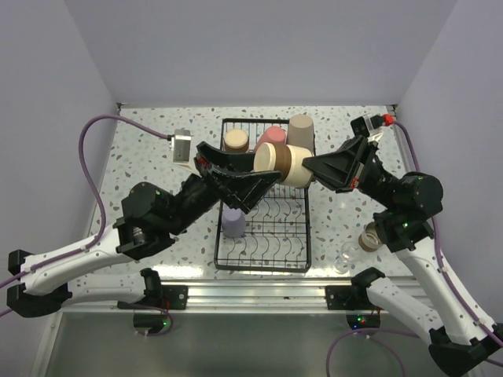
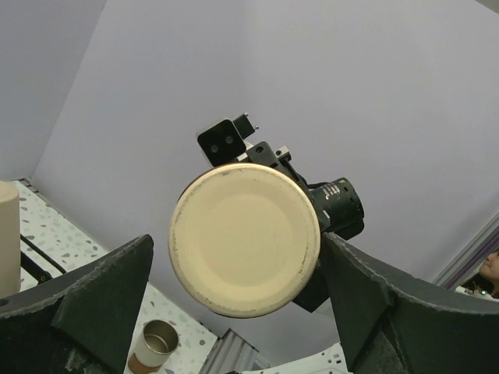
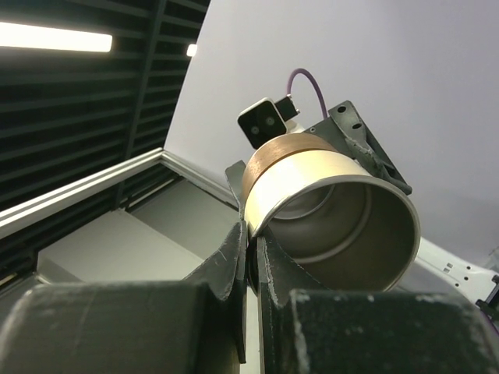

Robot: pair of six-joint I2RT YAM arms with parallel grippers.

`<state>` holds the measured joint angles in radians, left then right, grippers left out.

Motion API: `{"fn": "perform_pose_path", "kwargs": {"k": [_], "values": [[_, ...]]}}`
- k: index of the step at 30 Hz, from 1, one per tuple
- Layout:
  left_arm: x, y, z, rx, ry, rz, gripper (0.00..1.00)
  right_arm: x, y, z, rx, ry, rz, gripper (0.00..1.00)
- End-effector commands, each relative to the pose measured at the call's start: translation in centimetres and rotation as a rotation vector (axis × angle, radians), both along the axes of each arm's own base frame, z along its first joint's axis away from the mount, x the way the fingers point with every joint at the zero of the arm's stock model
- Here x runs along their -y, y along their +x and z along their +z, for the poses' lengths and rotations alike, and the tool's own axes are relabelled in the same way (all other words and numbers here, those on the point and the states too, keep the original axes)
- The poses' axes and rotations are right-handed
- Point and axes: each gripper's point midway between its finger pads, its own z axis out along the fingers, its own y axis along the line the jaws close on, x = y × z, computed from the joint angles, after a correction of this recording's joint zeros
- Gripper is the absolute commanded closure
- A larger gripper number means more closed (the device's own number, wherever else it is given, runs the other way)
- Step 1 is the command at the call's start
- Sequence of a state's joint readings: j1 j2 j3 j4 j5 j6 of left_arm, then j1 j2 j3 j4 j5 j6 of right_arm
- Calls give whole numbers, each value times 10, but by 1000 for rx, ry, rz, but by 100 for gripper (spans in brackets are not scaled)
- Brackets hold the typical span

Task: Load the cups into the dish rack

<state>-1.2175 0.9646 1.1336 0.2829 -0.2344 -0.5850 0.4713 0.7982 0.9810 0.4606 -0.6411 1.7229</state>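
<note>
A short tan-brown cup (image 1: 288, 163) lies on its side in the air above the black wire dish rack (image 1: 302, 255). My right gripper (image 1: 308, 167) is shut on its rim wall (image 3: 269, 191), one finger inside and one outside (image 3: 253, 234). My left gripper (image 1: 267, 166) is open, its fingers (image 2: 93, 292) flanking the cup's cream base (image 2: 245, 238). In the rack stand a tan-brown cup (image 1: 236, 140), a pink cup (image 1: 272, 135), a tall beige cup (image 1: 301, 127) and a lavender cup (image 1: 233, 222).
Another tan-brown cup (image 1: 368, 238) stands on the table right of the rack, also in the left wrist view (image 2: 156, 343). A tiny clear glass (image 1: 343, 260) stands near the front right. The right arm's wrist hangs beside them.
</note>
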Motion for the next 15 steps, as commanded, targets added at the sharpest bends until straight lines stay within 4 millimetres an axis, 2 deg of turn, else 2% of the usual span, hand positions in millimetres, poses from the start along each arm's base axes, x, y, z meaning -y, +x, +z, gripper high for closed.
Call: {"fn": "perform_pose_path", "kwargs": {"k": [1, 8, 11, 12, 14, 15], "values": [[-6, -5, 27, 37, -92, -19, 9, 2, -4, 9, 31, 9, -16, 100], [-4, -5, 30, 38, -109, -27, 19, 2, -5, 2, 19, -3, -19, 100], [-1, -6, 28, 37, -100, -34, 39, 3, -4, 1, 14, -4, -24, 100], [0, -6, 29, 33, -100, -37, 57, 2, -3, 0, 11, -4, -24, 100], [1, -5, 26, 23, -91, -36, 71, 2, -3, -1, 7, -6, -25, 100], [1, -4, 25, 16, -89, -34, 81, 2, -3, -2, 8, -8, -25, 100]]}}
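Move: The cup, still pinched at its rim by the right hand, points its closed end between the left fingers. Its middle lies about 4 cm right of, 1 cm ahead of and 1 cm above the left hand point; from the right hand, level ahead, some 5 cm left and 1 cm below. Down in the rack, from the left hand, the pink cup is about 25 cm ahead, 2 cm right and 30 cm below; the purple cup 8 cm ahead, 8 cm left, 45 cm below. Left fingers pinch the sides of the cup's closed end: from almost wide open they close to about two thirds and stop on its wall, while the left hand creeps under 1 cm to the right, farther over the cup. The right hand stays nearly in place, sinking about half a centimetre, and keeps its shut pinch on the opposite rim. ##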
